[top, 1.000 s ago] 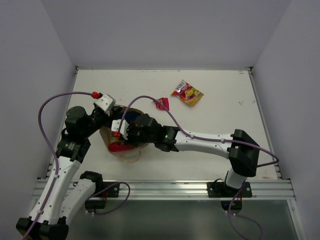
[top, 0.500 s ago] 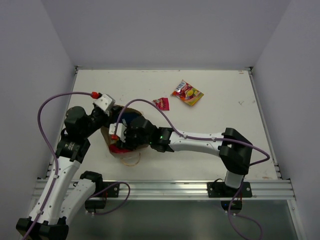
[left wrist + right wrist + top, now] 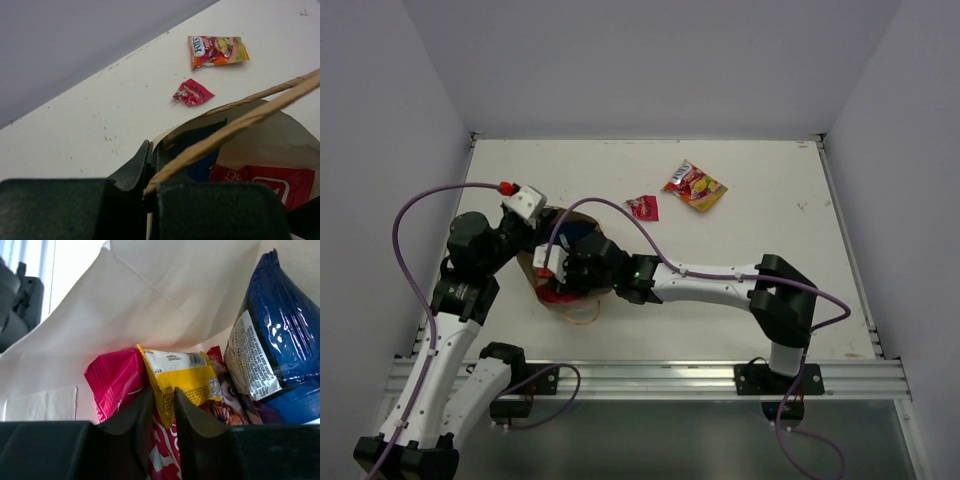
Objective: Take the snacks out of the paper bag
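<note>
The paper bag (image 3: 572, 310) stands on the table with its mouth facing up. My left gripper (image 3: 152, 150) is shut on the bag's rim, and a string handle (image 3: 250, 117) crosses over it. My right gripper (image 3: 163, 392) reaches inside the bag, closing on the lower edge of the slim yellow bar (image 3: 185, 375). A pink bag (image 3: 115, 382) lies left of and under the bar. The blue Doritos bag (image 3: 280, 325) stands at the right. Outside on the table lie the red-yellow candy pouch (image 3: 695, 186) and the tiny red wrapper (image 3: 643, 207).
The bag's pale paper wall (image 3: 165, 300) closes in above and behind the snacks. White enclosure walls (image 3: 650, 70) surround the table on three sides. The right arm (image 3: 720, 285) stretches across the table's near middle, with purple cables looping over both arms.
My right arm has pushed further left, deeper into the paper bag. The left arm has shifted slightly while keeping hold of the bag's rim.
</note>
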`<state>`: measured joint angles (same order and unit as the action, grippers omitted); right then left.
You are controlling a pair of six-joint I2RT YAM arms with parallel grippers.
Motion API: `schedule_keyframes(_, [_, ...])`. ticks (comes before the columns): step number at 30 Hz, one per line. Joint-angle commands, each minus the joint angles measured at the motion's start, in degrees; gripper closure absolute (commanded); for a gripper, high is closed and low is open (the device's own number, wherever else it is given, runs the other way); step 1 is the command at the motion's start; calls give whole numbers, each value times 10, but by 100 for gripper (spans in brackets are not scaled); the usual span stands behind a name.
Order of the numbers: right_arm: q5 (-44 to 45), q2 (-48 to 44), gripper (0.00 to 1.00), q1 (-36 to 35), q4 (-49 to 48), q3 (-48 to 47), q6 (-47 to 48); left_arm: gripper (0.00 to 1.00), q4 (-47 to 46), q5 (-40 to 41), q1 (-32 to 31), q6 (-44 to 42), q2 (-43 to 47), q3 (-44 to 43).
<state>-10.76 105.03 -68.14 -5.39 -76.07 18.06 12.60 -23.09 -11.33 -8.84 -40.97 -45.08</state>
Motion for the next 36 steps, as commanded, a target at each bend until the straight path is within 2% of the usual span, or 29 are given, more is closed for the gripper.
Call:
schedule_keyframes(1, [38, 28, 76, -3, -11, -40, -10, 100, -12, -44, -12, 18, 5, 10])
schedule_keyframes(2, [40, 28, 86, -4, -11, -39, -10, 100, -12, -43, -12, 18, 5, 10])
schedule_keyframes(5, [37, 13, 100, -3, -9, -36, -11, 100, -13, -35, -12, 16, 5, 10])
schedule_keyframes(13, [14, -97, 100, -3, -3, -18, -8, 100, -14, -19, -12, 14, 4, 11])
schedule_keyframes(26, [14, -173, 100, -4, 26, 0, 6, 100, -14, 23, -12, 20, -5, 4])
schedule_keyframes(36, [34, -328, 100, -2, 102, -6, 19, 100, -14, 67, -12, 37, -27, -4])
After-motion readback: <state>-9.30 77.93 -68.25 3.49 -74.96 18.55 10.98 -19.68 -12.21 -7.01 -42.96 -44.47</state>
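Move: The yellow snack sits right at the right hand's half-open fingertips inside the paper bag, its middle about 2 cm farther left, 1 cm ahead and 2 cm lower. The large red snack lies beneath, some 2 cm back, 1 cm right and 4 cm down; the blue snack stands about 9 cm straight ahead, roughly level in height. From the left hand, on the bag's rim, the yellow snack lies about 8 cm back, 1 cm left and 14 cm below. Right fingers pinch the yellow snack, then lift it about 18 cm, drifting 8 cm right, fingers tilting further down. ##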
